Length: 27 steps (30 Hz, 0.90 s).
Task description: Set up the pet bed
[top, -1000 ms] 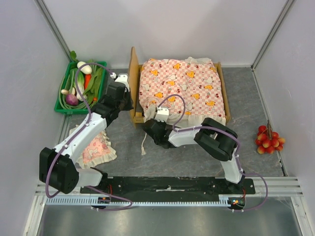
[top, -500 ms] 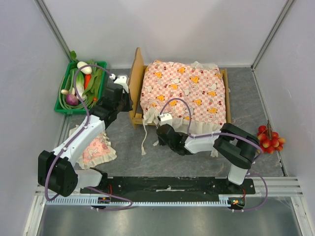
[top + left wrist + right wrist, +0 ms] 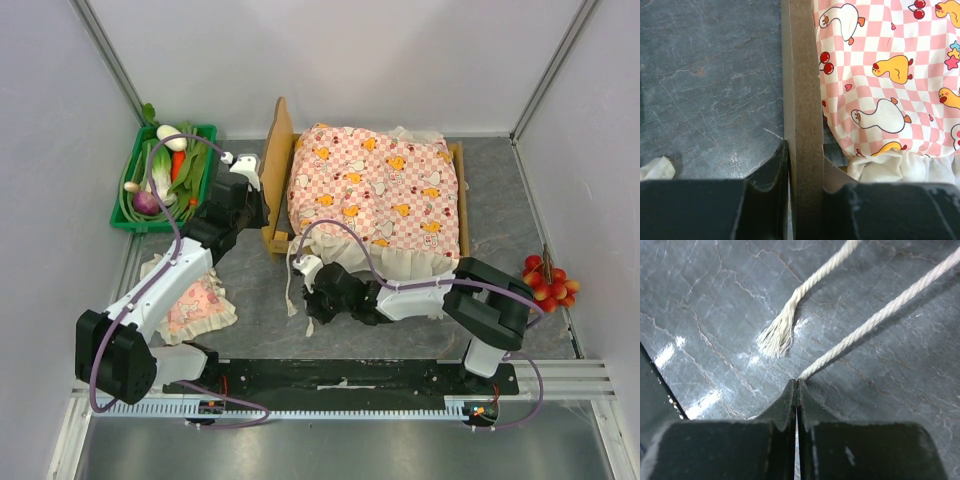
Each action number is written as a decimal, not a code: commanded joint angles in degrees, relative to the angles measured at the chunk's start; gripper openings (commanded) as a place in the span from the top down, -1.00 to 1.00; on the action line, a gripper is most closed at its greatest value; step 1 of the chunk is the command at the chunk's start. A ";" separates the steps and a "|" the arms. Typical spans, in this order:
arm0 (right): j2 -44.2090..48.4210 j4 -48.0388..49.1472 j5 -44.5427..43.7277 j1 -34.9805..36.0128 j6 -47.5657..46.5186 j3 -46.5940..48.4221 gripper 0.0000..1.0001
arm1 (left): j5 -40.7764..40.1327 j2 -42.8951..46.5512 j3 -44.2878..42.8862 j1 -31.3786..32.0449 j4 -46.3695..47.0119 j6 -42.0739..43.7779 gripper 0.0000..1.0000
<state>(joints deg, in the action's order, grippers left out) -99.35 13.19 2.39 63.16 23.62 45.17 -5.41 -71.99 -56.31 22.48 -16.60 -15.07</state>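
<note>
The pet bed (image 3: 278,150) stands at the back middle, a light-wood frame with its headboard on the left. A pink-checked mattress (image 3: 375,190) with duck prints lies bunched on it. My left gripper (image 3: 262,215) is shut on the headboard's near end; in the left wrist view the board (image 3: 802,100) sits clamped in the left gripper (image 3: 805,165), with the mattress (image 3: 880,75) to its right. My right gripper (image 3: 312,303) is low over the table in front of the bed. The right gripper (image 3: 798,382) is shut on a white cord (image 3: 875,320) from the mattress; a second, frayed cord end (image 3: 777,337) lies loose.
A green basket (image 3: 127,200) of vegetables stands at the back left. A small pink frilled pillow (image 3: 195,300) lies under the left arm. A bunch of red fruit (image 3: 545,285) lies by the right wall. Grey walls close in both sides.
My right gripper has drawn back from the bed's near-left corner toward the front, taking the cord with it. The bed and mattress shifted slightly. The left gripper has kept its hold.
</note>
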 commanded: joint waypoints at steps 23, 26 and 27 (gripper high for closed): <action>26.65 -21.62 -10.22 -11.29 5.47 -1.22 -0.11 | 10.60 7.56 6.57 -0.07 -2.56 -16.92 0.96; 28.42 -22.24 -7.67 -11.83 6.00 -2.89 -0.11 | 10.94 7.74 6.83 0.02 -2.47 -17.45 0.96; 28.60 -22.42 -7.41 -11.83 6.52 -3.33 -0.10 | 10.95 7.65 6.92 0.02 -2.47 -17.54 0.96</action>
<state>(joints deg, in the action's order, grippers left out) -72.60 -4.14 -6.11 50.87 27.77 43.90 -5.19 -65.19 -50.94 22.46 -16.60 -16.91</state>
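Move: Just above the table, the right hand pinches one tie cord near its end. The left part of the white ruffle it heads for lies some 13 cm ahead, 7 cm to its right and 3 cm higher; the loose cord's tassel is about 4 cm left and 1 cm ahead, the frame's front corner roughly 16 cm ahead and 5 cm left. The left hand already grips the headboard's top edge, whose middle is about 9 cm ahead, 1 cm right and 8 cm below it. Opening to over half, the right fingers let go of the tie cord while easing a centimetre or two back and right near the table. The hand then rises quickly by about 12 cm and swings right and forward towards the ruffle, turning some 20 degrees clockwise. Keeping its grip on the headboard, the left hand draws back about 2 cm. ##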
